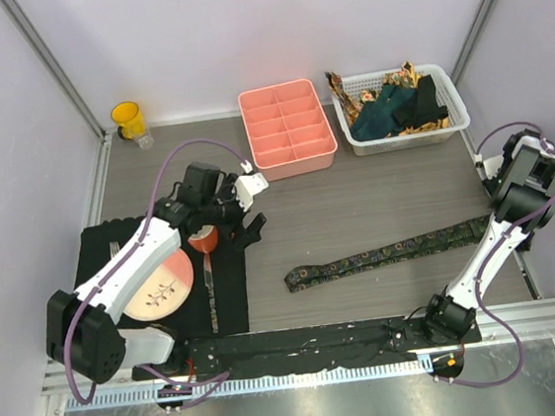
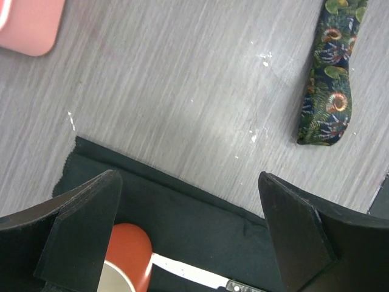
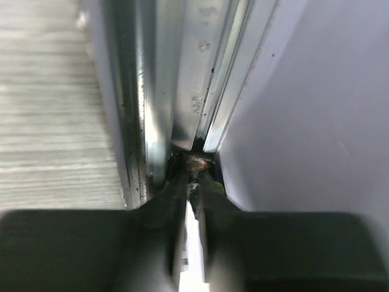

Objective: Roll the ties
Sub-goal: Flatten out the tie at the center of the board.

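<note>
A dark tie [image 1: 391,253] with a small multicoloured pattern lies stretched flat across the table, running from centre to right. Its narrow end [image 2: 331,79] shows at the top right of the left wrist view. My right gripper [image 1: 494,215] is at the tie's right end, beside the table's metal edge rail. In the right wrist view its jaws [image 3: 193,167] stand almost together, with patterned fabric pinched at the tips. My left gripper [image 1: 245,226] hangs wide open over the corner of the black placemat [image 2: 200,219], holding nothing. More ties [image 1: 396,106] are heaped in a white basket [image 1: 457,120].
On the placemat [image 1: 232,292] are a pink plate [image 1: 162,290], a red cup [image 1: 202,240], a knife [image 1: 209,285] and a fork [image 1: 113,250]. A pink divided tray [image 1: 286,128] stands at the back centre. A yellow cup [image 1: 128,119] sits at the back left. Walls close both sides.
</note>
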Robot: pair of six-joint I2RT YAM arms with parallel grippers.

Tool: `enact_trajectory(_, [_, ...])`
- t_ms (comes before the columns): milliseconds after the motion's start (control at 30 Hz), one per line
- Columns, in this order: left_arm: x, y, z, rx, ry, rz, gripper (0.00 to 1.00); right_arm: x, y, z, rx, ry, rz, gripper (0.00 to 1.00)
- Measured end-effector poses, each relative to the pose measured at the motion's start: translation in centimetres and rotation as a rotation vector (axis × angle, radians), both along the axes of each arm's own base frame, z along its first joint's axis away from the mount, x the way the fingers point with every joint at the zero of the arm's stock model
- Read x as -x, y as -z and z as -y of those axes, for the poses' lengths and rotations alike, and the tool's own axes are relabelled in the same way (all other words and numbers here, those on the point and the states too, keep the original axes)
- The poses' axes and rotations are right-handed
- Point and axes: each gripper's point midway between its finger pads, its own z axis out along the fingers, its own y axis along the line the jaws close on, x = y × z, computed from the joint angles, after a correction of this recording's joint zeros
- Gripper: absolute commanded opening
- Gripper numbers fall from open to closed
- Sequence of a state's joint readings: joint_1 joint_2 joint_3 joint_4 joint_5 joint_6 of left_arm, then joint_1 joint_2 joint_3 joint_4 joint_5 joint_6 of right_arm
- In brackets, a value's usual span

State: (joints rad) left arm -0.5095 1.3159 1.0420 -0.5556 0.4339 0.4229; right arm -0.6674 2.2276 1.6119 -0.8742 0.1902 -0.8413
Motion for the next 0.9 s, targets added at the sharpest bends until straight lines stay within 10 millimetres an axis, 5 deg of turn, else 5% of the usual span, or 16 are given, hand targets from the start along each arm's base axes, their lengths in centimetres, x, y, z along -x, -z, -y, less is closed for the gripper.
enact_trajectory(167, [0.8, -0.3, 1.1, 0.016, 0.057, 0.017, 1.00, -0.1, -0.4, 0.2, 0.004, -0.037, -0.002, 0.41])
enact_trajectory(300, [3.6, 0.1, 4.3, -0.001, 0.192, 0.030, 1.00, -0.5, -2.4, -0.5, -0.012, -0.051, 0.055, 0.47])
enact_trajectory(533, [7.5, 5.2, 9.8, -0.124, 0.361, -0.037, 1.00, -0.6, -8.2, -2.8, -0.100, -0.038, 0.190, 0.55])
enact_trajectory(767, [9.4, 9.6, 12.1, -0.216, 0.437, -0.097, 0.81, 0.4, -8.9, -4.8, -0.206, -0.026, 0.173, 0.53])
enact_trajectory(900, [9.6, 10.5, 12.8, -0.240, 0.446, -0.099, 0.52, 1.3, -8.9, -5.4, -0.237, -0.013, 0.147, 0.51])
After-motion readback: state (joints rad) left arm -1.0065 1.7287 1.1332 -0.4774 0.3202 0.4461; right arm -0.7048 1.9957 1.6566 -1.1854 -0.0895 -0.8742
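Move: Behind and to the right of the left hand, about 11 cm back, 12 cm to its right and 16 cm down, lies the tie's left end. The orange mug is some 13 cm to that hand's left, level with it in depth and 12 cm lower; the pink tray's middle is 25 cm ahead, 12 cm right, 14 cm down. The tie's right end is right at the right fingers, at the board's edge; the white basket's middle is about 30 cm ahead, 25 cm left and 5 cm higher. Swinging right and back over the board, the left hand then sinks about 10 cm onto the tie's left end, turning some 25 degrees clockwise and pointing more steeply down, its wide-open fingers starting to close late. Meanwhile the right hand opens to about half, lets go of the right end, rises 9 cm and drifts about 5 cm left, tilting slightly. ##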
